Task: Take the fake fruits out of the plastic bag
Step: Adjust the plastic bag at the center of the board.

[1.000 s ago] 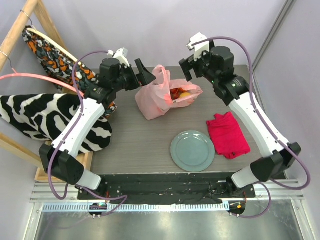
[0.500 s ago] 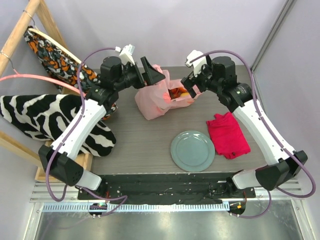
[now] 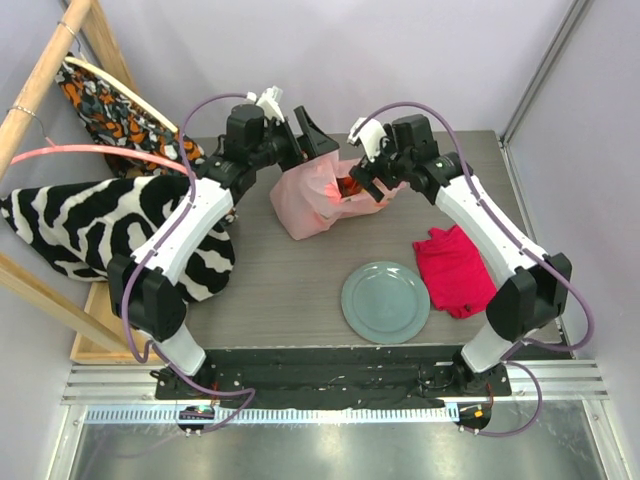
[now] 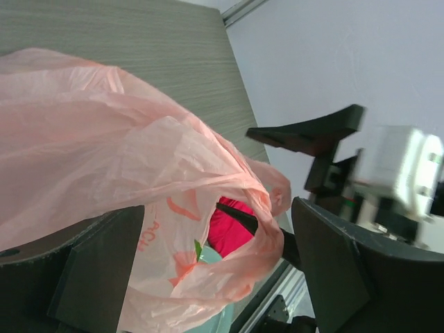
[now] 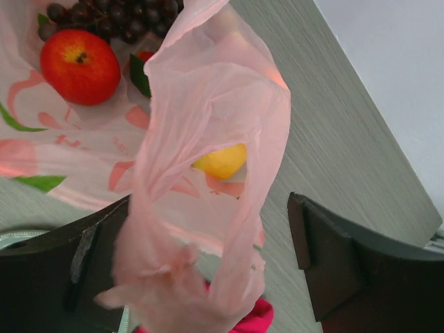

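Note:
The pale-pink plastic bag (image 3: 312, 198) lies at the back middle of the table, its mouth facing right. Inside it, the right wrist view shows a red apple (image 5: 80, 66), dark grapes (image 5: 118, 17) and a yellow lemon (image 5: 220, 161); a bit of red fruit (image 3: 346, 187) shows from above. My left gripper (image 3: 312, 140) is open over the bag's back edge, with a handle loop (image 4: 263, 229) between its jaws. My right gripper (image 3: 366, 180) is open at the bag's mouth, with the other handle loop (image 5: 208, 208) hanging between its jaws. The cherries are hidden.
A grey-green plate (image 3: 385, 301) sits near the table's front. A folded magenta-red cloth (image 3: 455, 268) lies to its right. A zebra-print cloth (image 3: 90, 225) and a patterned garment (image 3: 110, 105) hang on a wooden rack (image 3: 40, 70) at the left.
Both grippers have moved toward the bag. The left one went right, over the bag's back edge; the right one went down to the bag's mouth.

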Controlling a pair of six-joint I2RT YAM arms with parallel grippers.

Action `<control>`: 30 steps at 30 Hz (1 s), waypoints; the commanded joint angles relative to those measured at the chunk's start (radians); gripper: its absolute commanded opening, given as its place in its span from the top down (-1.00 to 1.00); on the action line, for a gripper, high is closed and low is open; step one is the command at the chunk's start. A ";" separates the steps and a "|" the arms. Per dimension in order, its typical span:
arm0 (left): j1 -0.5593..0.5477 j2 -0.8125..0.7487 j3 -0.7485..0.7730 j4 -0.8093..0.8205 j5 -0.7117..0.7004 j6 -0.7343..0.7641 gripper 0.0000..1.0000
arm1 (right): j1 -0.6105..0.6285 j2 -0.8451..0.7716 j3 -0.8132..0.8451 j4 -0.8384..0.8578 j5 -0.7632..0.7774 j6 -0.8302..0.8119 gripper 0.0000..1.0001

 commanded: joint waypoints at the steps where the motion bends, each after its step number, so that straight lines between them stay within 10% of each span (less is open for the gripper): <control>1: -0.006 0.003 0.066 0.085 0.005 0.000 -0.68 | -0.028 0.034 0.095 -0.009 0.003 0.015 -0.50; 8: -0.056 0.004 0.143 0.073 0.036 0.141 1.00 | -0.106 0.126 0.229 -0.037 -0.019 0.124 0.66; 12: -0.165 -0.078 -0.010 0.047 0.023 0.232 1.00 | -0.160 0.182 0.325 -0.041 -0.043 0.211 0.98; 20: -0.239 -0.102 -0.181 -0.021 -0.168 0.411 1.00 | -0.189 0.211 0.367 -0.018 -0.042 0.306 0.97; 30: -0.214 0.328 0.691 -0.147 -0.498 0.764 1.00 | -0.351 0.643 1.057 0.148 -0.030 0.613 0.98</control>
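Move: One handle of the plastic bag already lies slack between my open left fingers, about 2 cm to the right of the hand and 1 cm ahead. The other hangs between my open right fingers, about 1 cm ahead, 1 cm left and 2 cm down. From the right hand, the fruits in the bag are roughly 8 cm ahead, 5 cm left and 18 cm below; the plate is about 18 cm back and 4 cm right, the red cloth about 10 cm back and 20 cm right, both down on the table. I shut both hands on the handles; my left lifts a little as it pinches, pulls back about 10 cm while dipping, then swings forward and up again, ending some 8 cm farther right with its fingers tipped up. My right hand, closing as it goes, carries its handle about 17 cm forward, also right and up, speeding up late and turning clockwise with its left side rising. ##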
